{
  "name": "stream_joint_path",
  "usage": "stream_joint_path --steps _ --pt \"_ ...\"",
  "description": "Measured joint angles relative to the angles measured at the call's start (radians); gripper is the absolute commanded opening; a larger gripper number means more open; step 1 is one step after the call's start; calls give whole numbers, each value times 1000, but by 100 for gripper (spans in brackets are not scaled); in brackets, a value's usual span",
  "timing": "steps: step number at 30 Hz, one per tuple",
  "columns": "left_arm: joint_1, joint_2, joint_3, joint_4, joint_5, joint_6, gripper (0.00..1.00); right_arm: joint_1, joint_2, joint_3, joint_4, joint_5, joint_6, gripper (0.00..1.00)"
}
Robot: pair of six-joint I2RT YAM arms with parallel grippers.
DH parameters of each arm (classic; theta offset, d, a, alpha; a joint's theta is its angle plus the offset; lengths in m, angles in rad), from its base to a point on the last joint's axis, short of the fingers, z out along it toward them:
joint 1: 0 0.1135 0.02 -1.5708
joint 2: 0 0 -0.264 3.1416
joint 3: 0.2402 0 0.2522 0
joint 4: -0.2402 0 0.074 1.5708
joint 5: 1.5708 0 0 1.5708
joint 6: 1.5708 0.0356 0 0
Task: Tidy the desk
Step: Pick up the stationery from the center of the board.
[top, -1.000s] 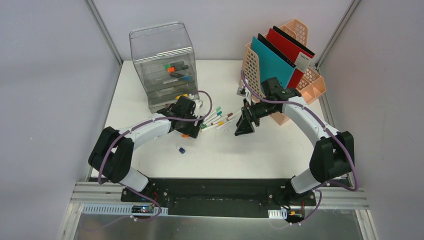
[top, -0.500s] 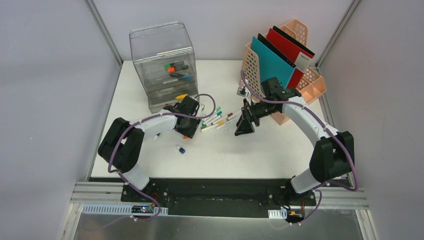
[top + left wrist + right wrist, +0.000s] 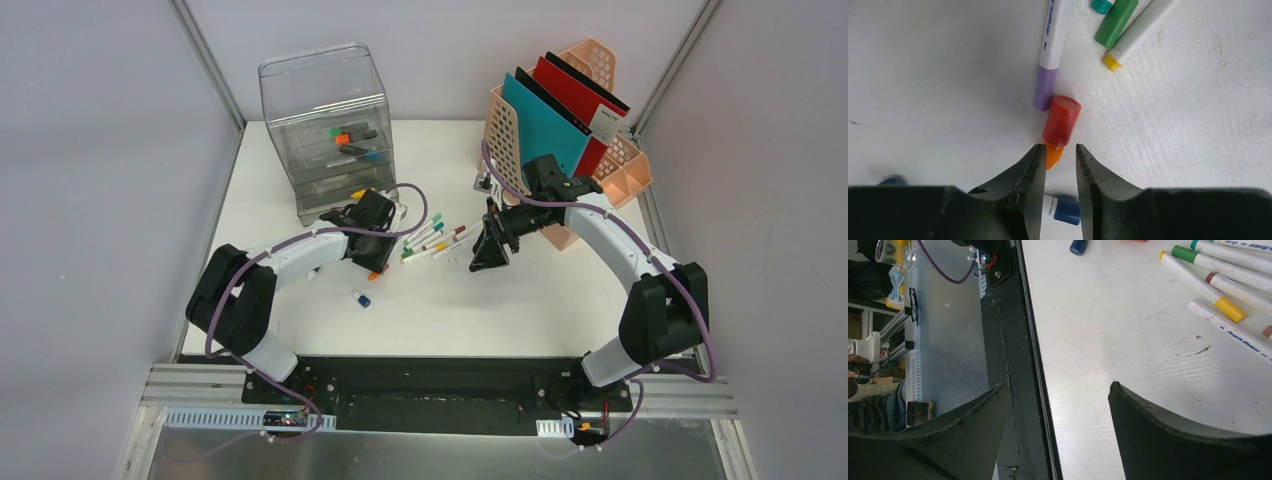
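The white desk (image 3: 500, 310) carries a loose cluster of markers (image 3: 435, 238) at its middle. My left gripper (image 3: 372, 262) hangs at the cluster's left end, over an orange marker with a red cap (image 3: 1061, 122). In the left wrist view the left gripper (image 3: 1058, 147) has its jaws narrowly apart. The marker's orange end sits between the fingertips, touching the left one, with a gap to the right one. A blue-capped marker (image 3: 1066, 209) lies on the desk on the near side of it. My right gripper (image 3: 488, 262) hovers wide open and empty right of the cluster, also seen as the right gripper (image 3: 1058, 385).
A clear drawer unit (image 3: 330, 130) with markers inside stands at the back left. A peach file rack (image 3: 610, 170) holding teal and red folders stands at the back right. The black and aluminium rail (image 3: 430, 385) runs along the near edge. A purple marker (image 3: 1048, 60) lies just ahead of the orange one.
My left gripper's jaws have narrowed from wide open to a small gap around the orange marker's end, and the left arm's elbow has shifted a little. The right arm has not moved.
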Motion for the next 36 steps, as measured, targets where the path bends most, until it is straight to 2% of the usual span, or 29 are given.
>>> stream_joint_path --steps 13,18,23,28,33,36 --pt "0 18 2 -9 3 -10 28 0 0 0 -8 0 -3 76" --pt "0 61 15 -15 4 -19 19 0 0 0 -15 0 -6 76" --pt "0 61 22 -15 4 -34 1 0 0 0 -18 1 -10 76" --pt "0 49 20 -11 4 -40 0 0 -1 0 -18 3 -11 76" --pt "-6 -74 -69 21 10 -79 0 0 -5 0 -18 5 -13 76" --pt "-6 -226 -171 71 31 -124 0 0 -9 0 -18 7 -14 76"
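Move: The stubby red marker with the orange end lies almost under the left hand, about 1 cm ahead, 1 cm to its right and 2 cm below. From that hand, the purple-capped pen's middle is some 7 cm ahead and 6 cm right, the small navy bottle about 6 cm back and 3 cm left, both at table height. From the right hand, the red marker is roughly 23 cm left, 4 cm ahead and 16 cm below. The left fingers, partly open at first, come to pinch the stubby red marker near its orange end: the hand hovers, sinks about 1.5 cm onto the marker and shuts around it. Then, still gripping, the hand lifts some 3 cm from that low point and draws back towards the base by about 2.5 cm, the wrist turning roughly 10 degrees. ##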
